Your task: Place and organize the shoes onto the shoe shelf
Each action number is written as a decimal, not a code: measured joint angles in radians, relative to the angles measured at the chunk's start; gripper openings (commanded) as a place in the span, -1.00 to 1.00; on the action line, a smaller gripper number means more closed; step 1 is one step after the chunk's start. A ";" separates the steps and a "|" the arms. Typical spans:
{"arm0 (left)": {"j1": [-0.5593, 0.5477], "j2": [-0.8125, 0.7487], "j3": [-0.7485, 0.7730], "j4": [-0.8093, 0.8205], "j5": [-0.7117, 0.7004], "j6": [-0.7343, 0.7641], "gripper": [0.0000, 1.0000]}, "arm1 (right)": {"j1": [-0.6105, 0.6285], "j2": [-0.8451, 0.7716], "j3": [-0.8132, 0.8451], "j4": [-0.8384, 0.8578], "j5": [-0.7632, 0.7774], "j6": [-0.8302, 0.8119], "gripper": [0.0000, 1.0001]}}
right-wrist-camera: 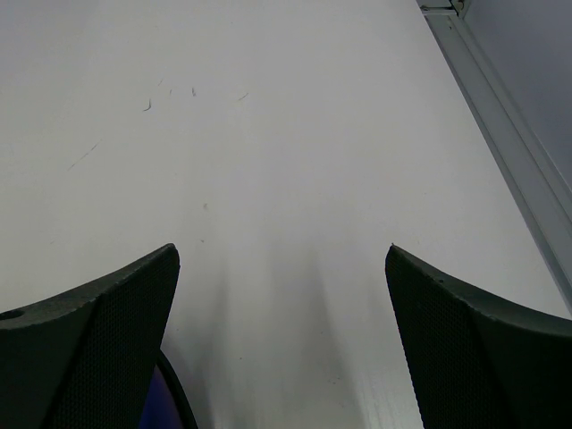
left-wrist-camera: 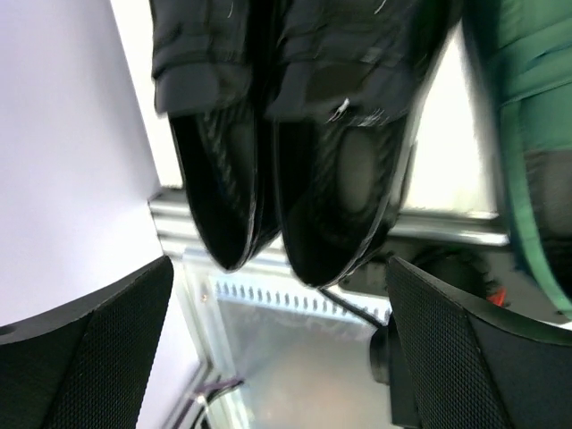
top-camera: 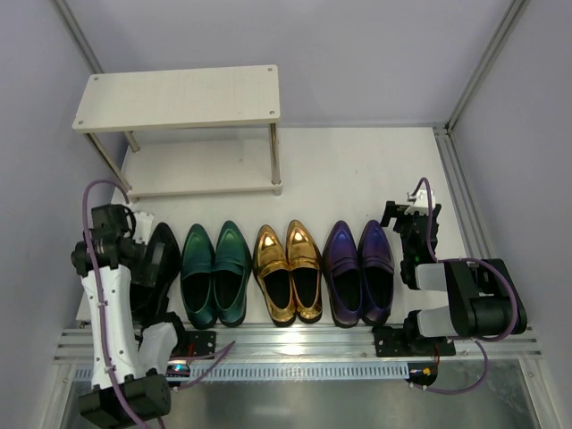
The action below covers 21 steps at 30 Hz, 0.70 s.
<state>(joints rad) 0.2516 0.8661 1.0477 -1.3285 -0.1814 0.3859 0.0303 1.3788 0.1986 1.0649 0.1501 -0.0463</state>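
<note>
Four pairs of shoes stand in a row along the near edge: black (top-camera: 161, 264), green (top-camera: 214, 273), gold (top-camera: 289, 271) and purple (top-camera: 359, 271), toes pointing away from the arms. The two-tier shoe shelf (top-camera: 179, 98) stands behind them at the far left with nothing on it. My left gripper (top-camera: 132, 243) hovers over the black pair, open. In the left wrist view the black shoes (left-wrist-camera: 331, 188) lie just beyond the wide-apart fingers (left-wrist-camera: 474, 357), untouched. My right gripper (top-camera: 409, 223) is open beside the purple pair, over bare table (right-wrist-camera: 286, 134); a purple shoe edge (right-wrist-camera: 165, 407) shows.
Grey walls close in the table on the left, back and right. A metal rail (top-camera: 295, 344) runs along the near edge by the arm bases. A green shoe (left-wrist-camera: 536, 134) lies right of the black pair. An aluminium frame strip (right-wrist-camera: 500, 134) borders the table on the right.
</note>
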 measured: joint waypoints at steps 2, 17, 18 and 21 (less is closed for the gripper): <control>0.113 -0.006 -0.043 -0.002 0.027 0.081 0.99 | 0.000 0.000 0.000 0.000 0.000 0.000 0.95; 0.471 0.197 -0.151 0.002 0.294 0.410 0.99 | 0.000 0.000 0.000 0.000 0.000 0.000 0.95; 0.471 0.206 -0.166 0.008 0.299 0.418 0.99 | 0.000 0.000 0.000 0.000 0.000 0.000 0.95; 0.472 0.228 -0.202 0.041 0.299 0.441 0.99 | 0.000 0.000 0.000 0.000 0.000 0.000 0.94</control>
<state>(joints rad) 0.7235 1.0939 0.8455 -1.2877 0.1177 0.8272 0.0303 1.3788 0.1986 1.0649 0.1497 -0.0463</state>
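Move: The right-hand shoe of the black pair lies below the open left gripper, its middle about 6 cm ahead, level sideways and roughly 13 cm down. Its mate stands some 8 cm to the left, equally far ahead; the nearer green shoe is about 11 cm to the right, also 6 cm ahead. From the right hand, that same black shoe is some 68 cm left, 17 cm back and 5 cm lower. Heading for the heel of the right-hand black shoe, the left hand sinks about 9 cm, drawing back some 3 cm early on. Its wrist swings about 25 degrees until the wide-open fingers point nearly straight down, one to each side of the heel's line; contact can't be made out. ##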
